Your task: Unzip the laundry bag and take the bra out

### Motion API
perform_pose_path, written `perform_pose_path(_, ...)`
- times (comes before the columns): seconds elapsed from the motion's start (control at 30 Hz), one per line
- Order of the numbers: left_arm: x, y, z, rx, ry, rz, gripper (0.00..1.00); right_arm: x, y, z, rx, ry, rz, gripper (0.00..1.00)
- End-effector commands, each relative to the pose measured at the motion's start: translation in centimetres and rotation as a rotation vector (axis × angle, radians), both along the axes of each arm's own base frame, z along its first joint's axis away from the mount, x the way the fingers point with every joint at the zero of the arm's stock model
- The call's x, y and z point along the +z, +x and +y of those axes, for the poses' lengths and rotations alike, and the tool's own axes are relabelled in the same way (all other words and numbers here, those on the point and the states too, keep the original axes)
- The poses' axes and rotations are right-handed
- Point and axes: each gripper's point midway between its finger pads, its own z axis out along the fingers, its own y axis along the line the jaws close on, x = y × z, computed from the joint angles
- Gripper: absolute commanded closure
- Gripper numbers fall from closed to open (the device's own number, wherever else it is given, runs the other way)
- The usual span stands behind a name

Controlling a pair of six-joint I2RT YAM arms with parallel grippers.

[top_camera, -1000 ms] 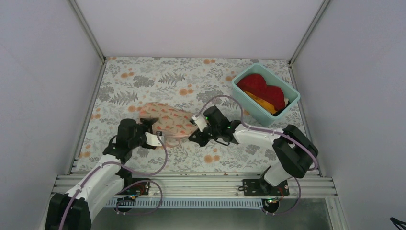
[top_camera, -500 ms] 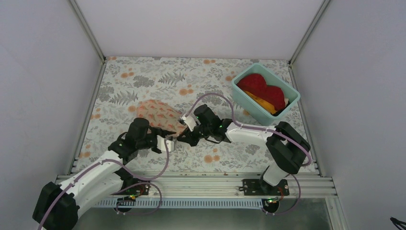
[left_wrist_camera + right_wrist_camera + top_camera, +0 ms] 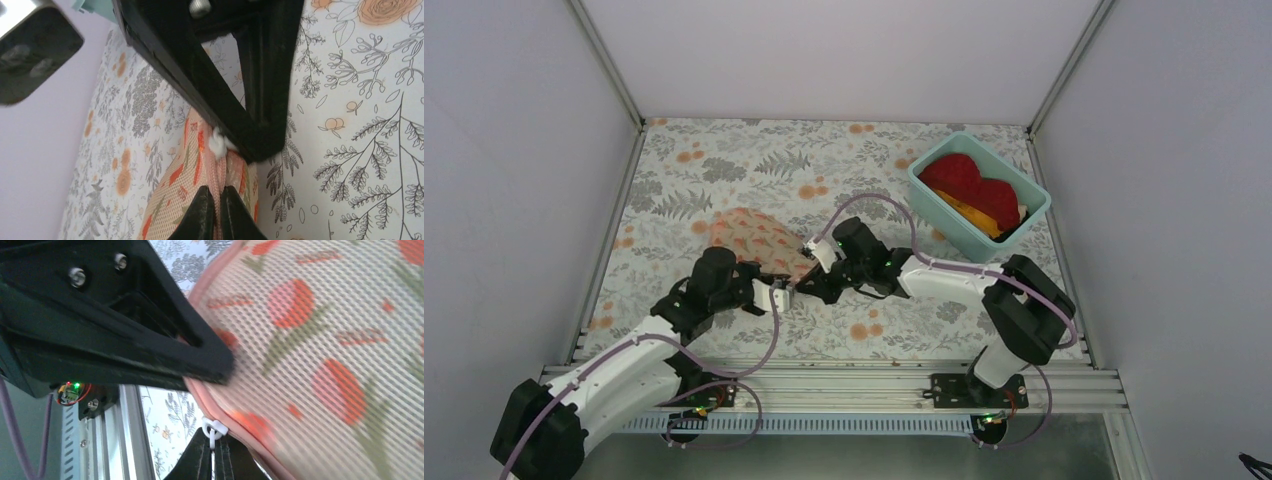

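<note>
The peach-pink laundry bag (image 3: 754, 240) lies on the floral mat, left of middle, its near right corner lifted between both grippers. My left gripper (image 3: 781, 297) is shut on the bag's zipper seam; in the left wrist view its fingertips (image 3: 216, 210) pinch the pink zipper tape of the bag (image 3: 172, 190). My right gripper (image 3: 800, 291) is shut on the white zipper pull (image 3: 214, 429), which hangs at the bag's (image 3: 320, 355) pink edge just above my gripper (image 3: 214, 457). The pull also shows in the left wrist view (image 3: 218, 144). The bra is in the teal tub.
A teal plastic tub (image 3: 946, 226) stands at the back right with a red cloth (image 3: 969, 178) and an orange cloth (image 3: 972, 212) inside. Grey walls close in three sides. The metal rail (image 3: 824, 385) runs along the near edge.
Over the last second the left arm swung right and nearer, and the right gripper moved left to meet it at the bag's corner. The bag shifted left. Little moved in the last half second.
</note>
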Motion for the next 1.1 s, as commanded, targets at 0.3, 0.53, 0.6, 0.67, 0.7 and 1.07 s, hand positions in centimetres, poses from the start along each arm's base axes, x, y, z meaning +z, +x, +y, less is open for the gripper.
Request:
perform_pose_path(0.3,0.3,0.0,0.9,-0.010,0.053,-0.104,0.98,-2.6,4.8,-8.6,-0.252,-0.083,0.029,0.96)
perform_pose_path(0.53,0.3,1.9,3.2,0.045,0.097,-0.177,0.98,-2.7,4.9,-9.2,-0.258,-0.079,0.037,0.96)
perform_pose_path(0.6,0.2,2.9,4.6,0.063,0.103,-0.185,0.98,-2.7,4.5,-8.8,-0.245,-0.072,0.043,0.96)
perform_pose_path(0.67,-0.4,3.7,5.9,0.079,0.123,-0.185,0.98,-2.7,3.6,-7.5,-0.212,-0.082,0.032,0.96)
perform_pose_path(0.7,-0.6,4.1,6.6,0.089,0.132,-0.187,0.98,-2.6,3.0,-6.5,-0.186,-0.080,0.025,0.96)
perform_pose_path(1.07,0.2,-2.1,4.8,-0.216,0.075,-0.096,0.11,-1.6,0.4,1.8,0.023,0.023,0.041,0.96)
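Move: The laundry bag's zipper pull is already pinched in the right hand's closed fingers. From the left hand, it sits about 3 cm to the right and 1 cm back, at much the same height. The left fingers already grip the zip band, some 3 cm left of the right hand and 1 cm ahead. The bag's body spreads beyond, its middle about 10 cm ahead and 10 cm left of the right hand and 5 cm lower. The zipper pull is drawn about 8 cm to the right and 4 cm forward along the zip, sinking a little, by the right hand while the left holds the band almost still. Both then sweep left together, the right returning to nearly where it began but lower, still pinching the pull; the left goes some 8 cm left and slightly forward, then opens wide, lets go of the band, dips and draws back. ##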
